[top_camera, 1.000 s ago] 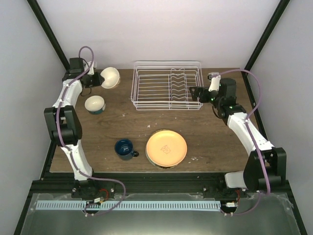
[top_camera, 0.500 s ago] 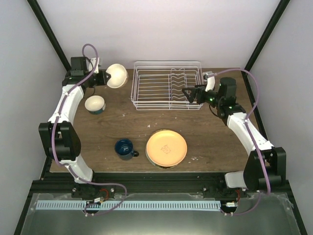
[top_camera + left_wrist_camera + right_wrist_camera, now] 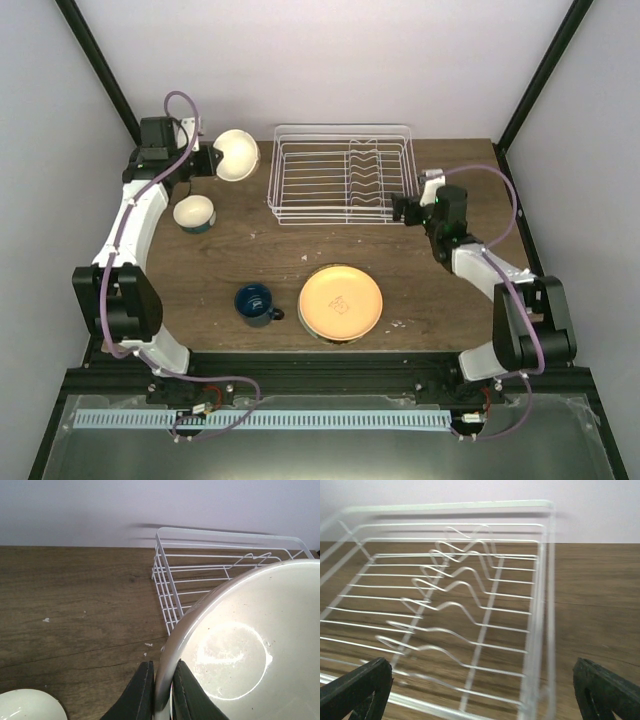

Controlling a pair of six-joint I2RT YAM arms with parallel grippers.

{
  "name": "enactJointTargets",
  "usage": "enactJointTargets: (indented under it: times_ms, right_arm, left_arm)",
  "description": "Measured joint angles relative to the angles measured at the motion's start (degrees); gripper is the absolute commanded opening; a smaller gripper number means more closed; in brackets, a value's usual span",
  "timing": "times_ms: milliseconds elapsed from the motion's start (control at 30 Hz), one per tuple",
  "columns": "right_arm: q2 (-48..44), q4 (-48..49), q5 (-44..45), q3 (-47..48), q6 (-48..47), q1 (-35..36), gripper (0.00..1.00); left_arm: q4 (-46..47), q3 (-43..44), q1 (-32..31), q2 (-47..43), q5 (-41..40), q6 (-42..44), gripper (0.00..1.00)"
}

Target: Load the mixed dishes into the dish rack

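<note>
My left gripper [image 3: 216,161] is shut on the rim of the cream bowl [image 3: 238,154], held tilted above the table just left of the dish rack [image 3: 340,129]. In the left wrist view its fingers [image 3: 141,692] pinch the bowl's wall [image 3: 250,645], with the white wire rack [image 3: 225,557] behind. The white bowl with a blue outside [image 3: 194,212], the dark blue mug [image 3: 256,303] and the orange-yellow plate [image 3: 341,302] rest on the table. My right gripper [image 3: 404,208] stands open and empty at the rack's right front corner, facing the prongs [image 3: 465,600].
The wooden table [image 3: 440,290] ends at black frame posts [image 3: 530,90] on both sides and a pale wall behind. The white bowl's rim [image 3: 25,707] shows at the bottom left of the left wrist view. Small crumbs [image 3: 46,620] dot the wood.
My left gripper has carried the cream bowl to the right, closer to the rack. The right gripper has drawn back from the rack's right side toward its front corner, still open.
</note>
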Motion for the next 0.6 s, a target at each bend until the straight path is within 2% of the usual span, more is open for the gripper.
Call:
enactJointTargets:
  times_ms: [133, 300, 600]
  right_arm:
    - [-2.51, 11.04, 7.58, -9.70, -5.79, 0.00, 1.00]
    - [0.63, 21.03, 11.98, -14.16, -10.25, -0.07, 1.00]
    - [0.85, 23.63, 9.97, -14.45, -12.63, -5.38, 1.00]
  left_arm:
    - [0.00, -0.55, 0.00, -1.88, -0.81, 0.24, 0.00]
    - [-0.02, -0.55, 0.00, -2.60, -1.20, 0.98, 0.00]
    - [-0.90, -0.55, 0.00, -2.60, -2.12, 1.79, 0.00]
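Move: My left hand already pinches the white bowl's rim; the dish rack it is bound for has its middle about 13 cm ahead and 32 cm to the right, some 21 cm lower. The teal bowl stands level with that hand, about 16 cm to its left, 24 cm down. From my empty right hand the dish rack's middle lies about 17 cm ahead, 17 cm left and 12 cm below; the yellow plate is some 23 cm back, 17 cm left, 16 cm below. I clear my open right hand from the front of the dish rack, taking it about 7 cm to my right past the rack's near right corner, while it first sinks some 3 cm. On the way its fingers tip up and swing clockwise about 10 degrees each, and the hand rolls, left side dropping. My left hand keeps its pinch on the white bowl's rim, easing only about a centimetre up and back. ##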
